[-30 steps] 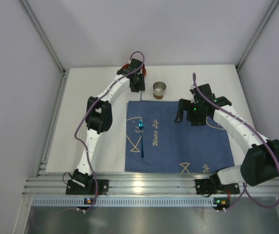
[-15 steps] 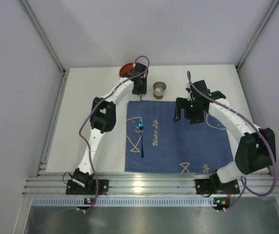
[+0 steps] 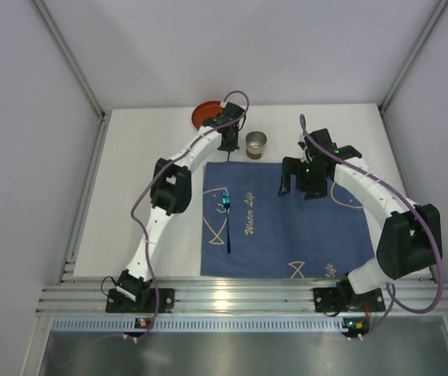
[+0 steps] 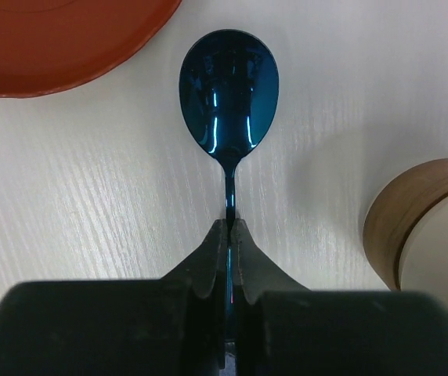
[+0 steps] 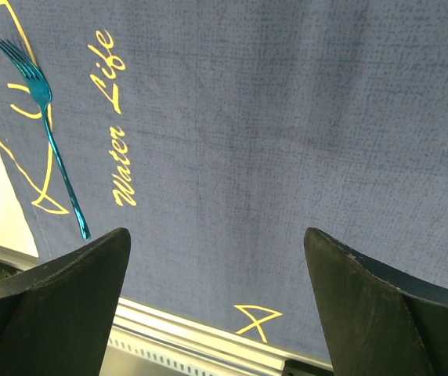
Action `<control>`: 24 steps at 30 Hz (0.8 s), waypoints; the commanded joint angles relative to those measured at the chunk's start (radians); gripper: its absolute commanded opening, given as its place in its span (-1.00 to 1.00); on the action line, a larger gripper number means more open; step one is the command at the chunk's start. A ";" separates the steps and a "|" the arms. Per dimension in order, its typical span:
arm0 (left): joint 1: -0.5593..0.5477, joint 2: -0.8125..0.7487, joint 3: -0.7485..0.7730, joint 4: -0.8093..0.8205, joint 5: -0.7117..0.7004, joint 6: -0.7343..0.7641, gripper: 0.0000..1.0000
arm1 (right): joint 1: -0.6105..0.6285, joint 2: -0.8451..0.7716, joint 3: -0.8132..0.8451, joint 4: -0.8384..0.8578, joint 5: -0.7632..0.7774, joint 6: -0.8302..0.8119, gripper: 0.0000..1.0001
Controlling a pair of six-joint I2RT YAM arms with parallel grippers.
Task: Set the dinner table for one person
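Note:
My left gripper (image 3: pixel 230 142) is at the far side of the white dinner table (image 3: pixel 146 180), between a red plate (image 3: pixel 206 114) and a small brown cup (image 3: pixel 256 143). In the left wrist view it (image 4: pixel 230 225) is shut on the handle of a shiny blue spoon (image 4: pixel 229 90), whose bowl lies over the white tabletop (image 4: pixel 91 188), next to the red plate (image 4: pixel 52 39) and the cup (image 4: pixel 428 227). My right gripper (image 3: pixel 302 178) is open and empty above the dark blue placemat (image 3: pixel 287 227). A blue fork (image 3: pixel 226 219) lies on the mat's left part.
The right wrist view shows my open gripper (image 5: pixel 216 235) over the mat (image 5: pixel 287 117), the fork (image 5: pixel 44 117) at its left and the metal rail (image 5: pixel 177 345) at the table's near edge. Grey walls enclose the table.
My left gripper has moved right, off the red plate and toward the cup, so the plate now shows. My right gripper shifted slightly left, then stayed still.

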 commanded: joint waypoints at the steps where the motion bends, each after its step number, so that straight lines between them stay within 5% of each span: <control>1: 0.050 0.074 0.017 -0.116 -0.020 -0.001 -1.00 | -0.012 -0.005 0.043 -0.005 -0.006 -0.020 0.84; 14: 0.074 -0.462 -0.044 0.041 0.080 -0.090 -1.00 | 0.024 -0.195 0.114 0.157 0.028 0.046 0.87; 18: 0.059 -0.620 -0.202 0.038 0.178 -0.186 -1.00 | 0.099 -0.212 0.112 0.249 -0.008 0.065 0.86; 24: -0.025 -0.771 -0.383 0.027 0.140 -0.219 -1.00 | 0.200 -0.258 0.040 0.383 0.025 0.131 0.82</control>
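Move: The spoon is already pinched in the left fingers just behind its bowl, its handle running back under the napkin; the napkin's far left corner is about 4 cm back and 7 cm left. The plate lies some 13 cm ahead and 4 cm left, the cup level and 9 cm right, the fork straight back about 25 cm. From the open right hand the cup is roughly 24 cm ahead, 12 cm left and 6 cm lower. The spoon, still pinched, is drawn a touch left, then whipped straight up off the table by the left hand, about 30 cm, and in the later part also carried some 10 cm back towards the base as the wrist tips the fingers forward-up and rolls. Meanwhile the right hand, fingers still wide open, rises about 13 cm over the napkin and swings 7 cm left, tilting its fingers up. ##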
